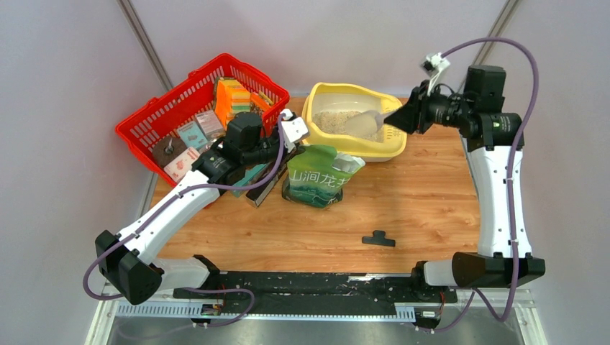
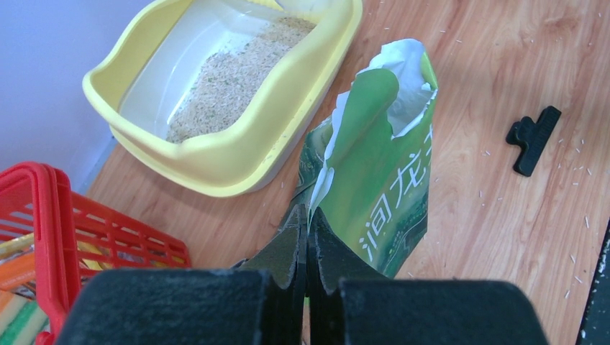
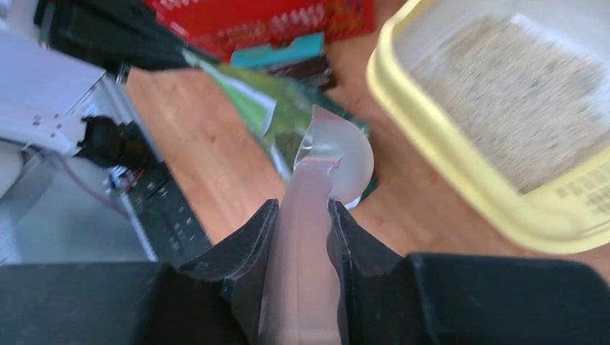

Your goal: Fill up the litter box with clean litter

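Observation:
The pale yellow litter box [image 1: 320, 97] stands at the table's back with clean litter [image 1: 332, 122] heaped in its white basin. My right gripper [image 1: 400, 115] is shut on the handle of a translucent scoop [image 1: 365, 124], whose bowl hangs over the box's right part. In the right wrist view the scoop [image 3: 337, 152] runs out from my gripper [image 3: 303, 208], with the box rim [image 3: 446, 167] and litter [image 3: 518, 93] to its right. My left gripper [image 2: 308, 212] is shut on the torn top edge of the green bag [image 2: 388, 180], which stands open in front of the box [image 2: 237, 154].
A red mesh basket [image 1: 160, 115] with small boxes and sponges sits at the back left, under my left arm. A black clip [image 1: 378, 238] lies on the wood near the front. Loose granules are scattered on the table around the clip [image 2: 532, 140].

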### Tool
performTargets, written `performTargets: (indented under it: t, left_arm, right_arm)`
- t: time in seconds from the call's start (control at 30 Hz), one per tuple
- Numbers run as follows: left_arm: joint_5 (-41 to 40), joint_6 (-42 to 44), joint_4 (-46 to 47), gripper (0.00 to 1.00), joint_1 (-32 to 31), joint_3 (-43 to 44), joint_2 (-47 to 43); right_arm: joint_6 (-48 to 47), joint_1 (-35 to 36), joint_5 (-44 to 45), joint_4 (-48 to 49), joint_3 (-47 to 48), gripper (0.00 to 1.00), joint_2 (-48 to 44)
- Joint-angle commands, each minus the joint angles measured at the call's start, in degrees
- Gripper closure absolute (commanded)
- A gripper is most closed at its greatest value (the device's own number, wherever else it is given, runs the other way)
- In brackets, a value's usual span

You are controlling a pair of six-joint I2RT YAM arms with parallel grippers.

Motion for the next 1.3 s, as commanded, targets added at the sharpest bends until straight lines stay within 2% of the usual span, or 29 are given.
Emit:
performTargets:
  t: [0.0, 0.17, 0.33, 0.57, 0.67, 0.73, 0.77, 0.8, 0.9, 0.93, 1.1, 1.27]
  left_arm:
    - [-3.01, -6.74, 10.63, 1.00, -0.27, 0.67, -2.62]
    - [-2.84, -7.01, 9.93, 1.00, -0.18, -0.04, -3.85]
    - [-1.88, -7.28, 10.37, 1.00, -0.18, -1.09, -5.08]
    - [-0.20, -5.43, 9.14, 1.00, -0.18, -1.71, -7.10]
    - [-0.99, -7.53, 10.54, 1.00, -0.18, -2.06, -7.80]
    - [-2.22, -10.61, 11.77, 1.00, -0.18, -2.50, -8.42]
    - [-2.92, -13.05, 11.95, 1.00, -0.18, -2.41, -8.51]
    - [-4.23, -14.12, 12.39, 1.00, -0.09, -2.32, -8.86]
    - [-4.08, -16.41, 13.62, 1.00, -0.09, -2.15, -9.21]
    - [-3.81, -16.68, 14.32, 1.00, -0.18, -2.32, -9.39]
    - [-1.00, -17.56, 16.43, 1.00, -0.09, -4.08, -9.21]
    - [0.41, -17.56, 17.75, 1.00, -0.18, -4.78, -8.95]
  right_arm:
    - [-10.61, 0.08, -4.22, -14.41, -2.28, 1.00, 0.07]
    - [-14.48, 3.85, -2.12, -16.42, -2.38, 1.00, 0.68]
    - [-18.88, 8.67, 3.86, -16.18, -1.24, 1.00, 2.62]
    - [-22.76, 15.97, 12.29, -13.19, 6.40, 1.00, 10.17]
    - [-15.41, 19.05, 18.97, -11.52, 8.52, 1.00, 14.83]
    - [-4.16, 20.98, 23.35, -11.25, 8.87, 1.00, 16.85]
    - [-0.38, 21.69, 26.68, -9.42, 8.09, 1.00, 16.77]
    - [7.49, 22.22, 34.72, -7.84, 6.69, 1.00, 15.99]
    - [16.68, 22.93, 44.17, -3.43, 1.76, 1.00, 12.03]
    - [20.71, 23.01, 44.90, -3.25, 1.14, 1.00, 11.59]
    - [24.97, 25.30, 48.50, -0.62, -0.88, 1.00, 12.81]
    - [23.31, 28.55, 52.29, 2.36, -3.86, 1.00, 14.40]
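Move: The right hand, already gripping the clear scoop, has the litter bag's open mouth about 9 cm to its left, 2 cm ahead and some 19 cm below. From that hand the litter box lies roughly 28 cm ahead, 2 cm left and 30 below; the black clip about 12 cm back, 2 cm right and 36 below. For the left hand, already pinching the bag's top corner, the mouth is some 11 cm right, 4 ahead, 9 lower. Right hand sinks some 13 cm, going 7 cm left and tipping down, scoop into the bag the left holds. ##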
